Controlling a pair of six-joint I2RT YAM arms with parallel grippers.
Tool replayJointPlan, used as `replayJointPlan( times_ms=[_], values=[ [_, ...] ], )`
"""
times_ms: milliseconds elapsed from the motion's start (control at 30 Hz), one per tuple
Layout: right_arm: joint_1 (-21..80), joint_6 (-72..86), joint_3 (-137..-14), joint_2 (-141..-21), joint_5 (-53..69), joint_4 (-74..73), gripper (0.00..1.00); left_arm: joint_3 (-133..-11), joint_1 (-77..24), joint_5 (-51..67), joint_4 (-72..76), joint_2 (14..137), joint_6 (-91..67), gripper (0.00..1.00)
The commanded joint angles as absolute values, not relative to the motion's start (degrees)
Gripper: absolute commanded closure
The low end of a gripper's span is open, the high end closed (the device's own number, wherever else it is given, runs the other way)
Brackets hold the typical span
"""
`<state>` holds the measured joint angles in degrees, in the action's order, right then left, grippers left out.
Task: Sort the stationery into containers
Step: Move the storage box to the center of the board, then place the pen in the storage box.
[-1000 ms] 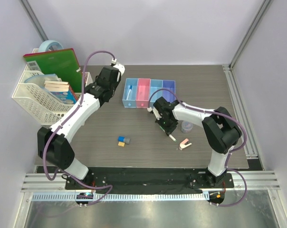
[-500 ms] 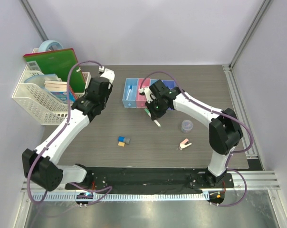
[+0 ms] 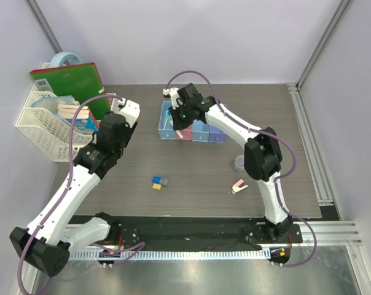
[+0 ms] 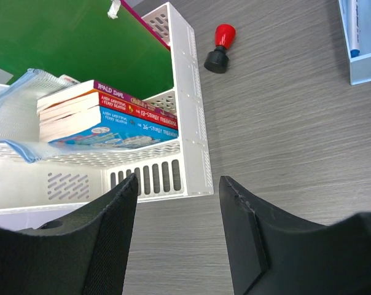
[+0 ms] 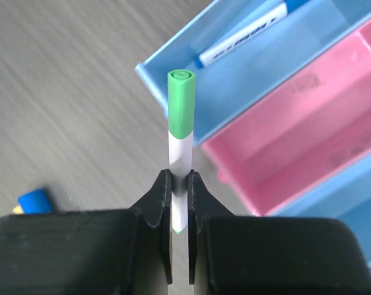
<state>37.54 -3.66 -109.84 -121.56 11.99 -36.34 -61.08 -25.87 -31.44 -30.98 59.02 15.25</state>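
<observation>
My right gripper (image 5: 179, 179) is shut on the white pen with green cap (image 5: 181, 101), which points at the near corner of the left light blue bin (image 5: 173, 80). A blue-tipped pen (image 5: 244, 37) lies in that bin, and the pink bin (image 5: 296, 123) is beside it. From above, the right gripper (image 3: 178, 123) hangs over the left end of the containers (image 3: 210, 132). My left gripper (image 4: 178, 184) is open over bare table, near the basket corner, with the red-and-black knob (image 4: 220, 48) beyond it. Yellow, blue and grey blocks (image 3: 158, 182), the grey round tub (image 3: 241, 163) and the pink-white clip (image 3: 238, 186) lie on the table.
A white mesh basket (image 3: 41, 132) with notebooks and a green book (image 3: 69, 80) stands at the far left, close to my left gripper (image 3: 121, 117). The same basket's wall (image 4: 188, 110) fills the left wrist view's middle. A metal rail (image 3: 311, 147) edges the table's right side.
My right arm has carried the pen from mid-table up and left to the left end of the bins. My left arm has drawn back from the bins toward the basket.
</observation>
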Motion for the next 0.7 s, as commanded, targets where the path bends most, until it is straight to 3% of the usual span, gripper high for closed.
replayJointPlan(
  times_ms=[0, 367, 667],
  values=[
    [36.21, -1.76, -119.25, -126.98, 12.13, -31.91, 0.99, -63.01, -26.02, -29.44, -33.13, 57.39, 17.58, 0.44],
    [32.43, 2.72, -128.14, -132.8, 12.3, -26.99, 0.99, -61.35, -26.02, -28.3, -34.45, 57.56, 18.02, 0.44],
    [29.88, 9.57, -122.88, -132.27, 14.15, -18.64, 0.99, -62.05, -26.02, -27.51, -34.72, 58.71, 17.84, 0.44]
  ],
)
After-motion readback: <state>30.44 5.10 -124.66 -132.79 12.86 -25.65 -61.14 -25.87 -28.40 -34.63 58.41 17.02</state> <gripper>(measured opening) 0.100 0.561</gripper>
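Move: The right hand, holding the green-capped pen, has the storage box's left blue compartment about 9 cm ahead, 4 cm to its left and 11 cm below. The blue marker lies inside it; the pink compartment's middle is 9 cm ahead and 3 cm right of the hand. The blue cylinder sits some 12 cm back and 6 cm left, 12 cm down. From the left hand, the left compartment is roughly 18 cm ahead, 17 cm right and 24 cm below. Right hand carries the pinched pen about 11 cm forward over the storage box, dipping, then rising slightly. ##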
